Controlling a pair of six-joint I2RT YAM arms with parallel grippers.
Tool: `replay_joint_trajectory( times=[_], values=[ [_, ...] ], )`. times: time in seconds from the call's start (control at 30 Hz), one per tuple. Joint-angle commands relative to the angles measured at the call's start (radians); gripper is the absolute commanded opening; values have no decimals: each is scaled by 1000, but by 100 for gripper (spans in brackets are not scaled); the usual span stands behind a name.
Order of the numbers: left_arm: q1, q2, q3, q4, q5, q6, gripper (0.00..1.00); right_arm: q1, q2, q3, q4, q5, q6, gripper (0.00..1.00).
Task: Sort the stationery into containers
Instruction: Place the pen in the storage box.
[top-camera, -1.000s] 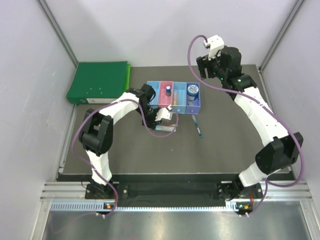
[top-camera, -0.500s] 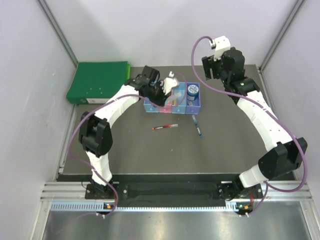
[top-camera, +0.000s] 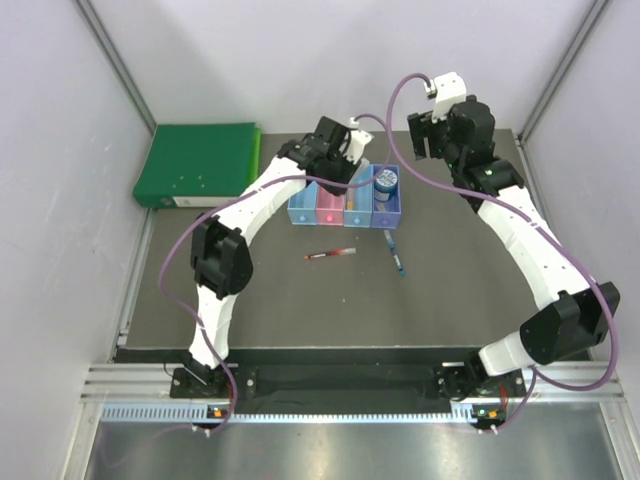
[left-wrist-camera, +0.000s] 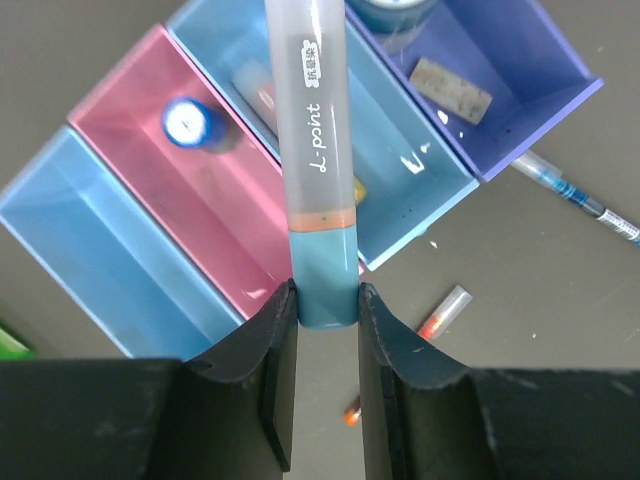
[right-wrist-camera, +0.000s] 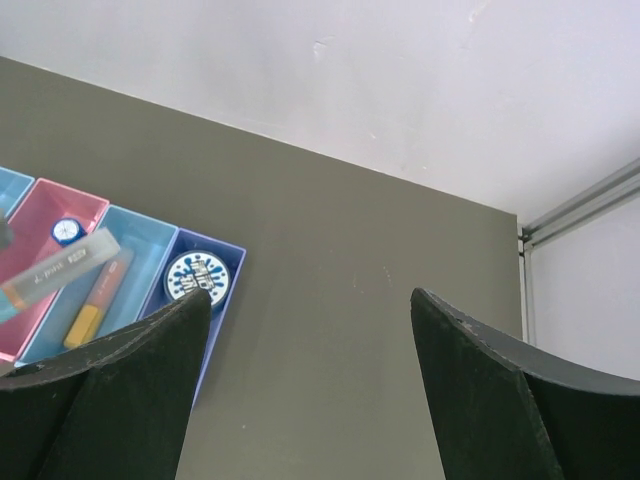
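My left gripper is shut on the teal end of a frosted marker, held above the containers, a joined row of light blue, pink, light blue and purple bins. In the top view this gripper hangs over the row's back edge. The pink bin holds a blue-white bottle. An orange-pink marker lies in the second blue bin. The purple bin holds a pale block and a round blue reel. My right gripper is open and empty, high at the back right.
A red pen and a dark blue pen lie on the dark table in front of the bins. A big green binder sits at the back left. Pale walls and metal frame posts close in the table on three sides.
My left gripper rose from the table beside the red pen and carried the marker back over the containers. The right arm shifted slightly to the right, still open.
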Motion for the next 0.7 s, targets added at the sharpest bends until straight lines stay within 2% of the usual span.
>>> replay_joint_trajectory(
  times=[0.0, 0.2, 0.67],
  values=[
    [-9, 34, 56, -46, -68, -96, 0, -10, -52, -14, 39, 14, 7, 81],
    [-11, 99, 87, -49, -128, -131, 0, -10, -57, -25, 39, 11, 7, 81],
    [-12, 197, 143, 55, 10, -200, 0, -11, -67, -57, 50, 8, 2, 81]
  ],
)
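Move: The left hand already holds the pen; the light-blue compartment between pink and dark blue lies about 4 cm ahead, 4 cm right and 13 cm below it. The blue-capped bottle is some 7 cm ahead and 1 cm left, the round tin 7 cm ahead and 10 cm right, the red pen 10 cm back and 3 cm left. From the right hand, that compartment is roughly 4 cm ahead, 17 cm left, 30 cm below. Keeping its pinch on the pen, the left hand lowers about 6.5 cm towards the light-blue compartment, tilting slightly. ##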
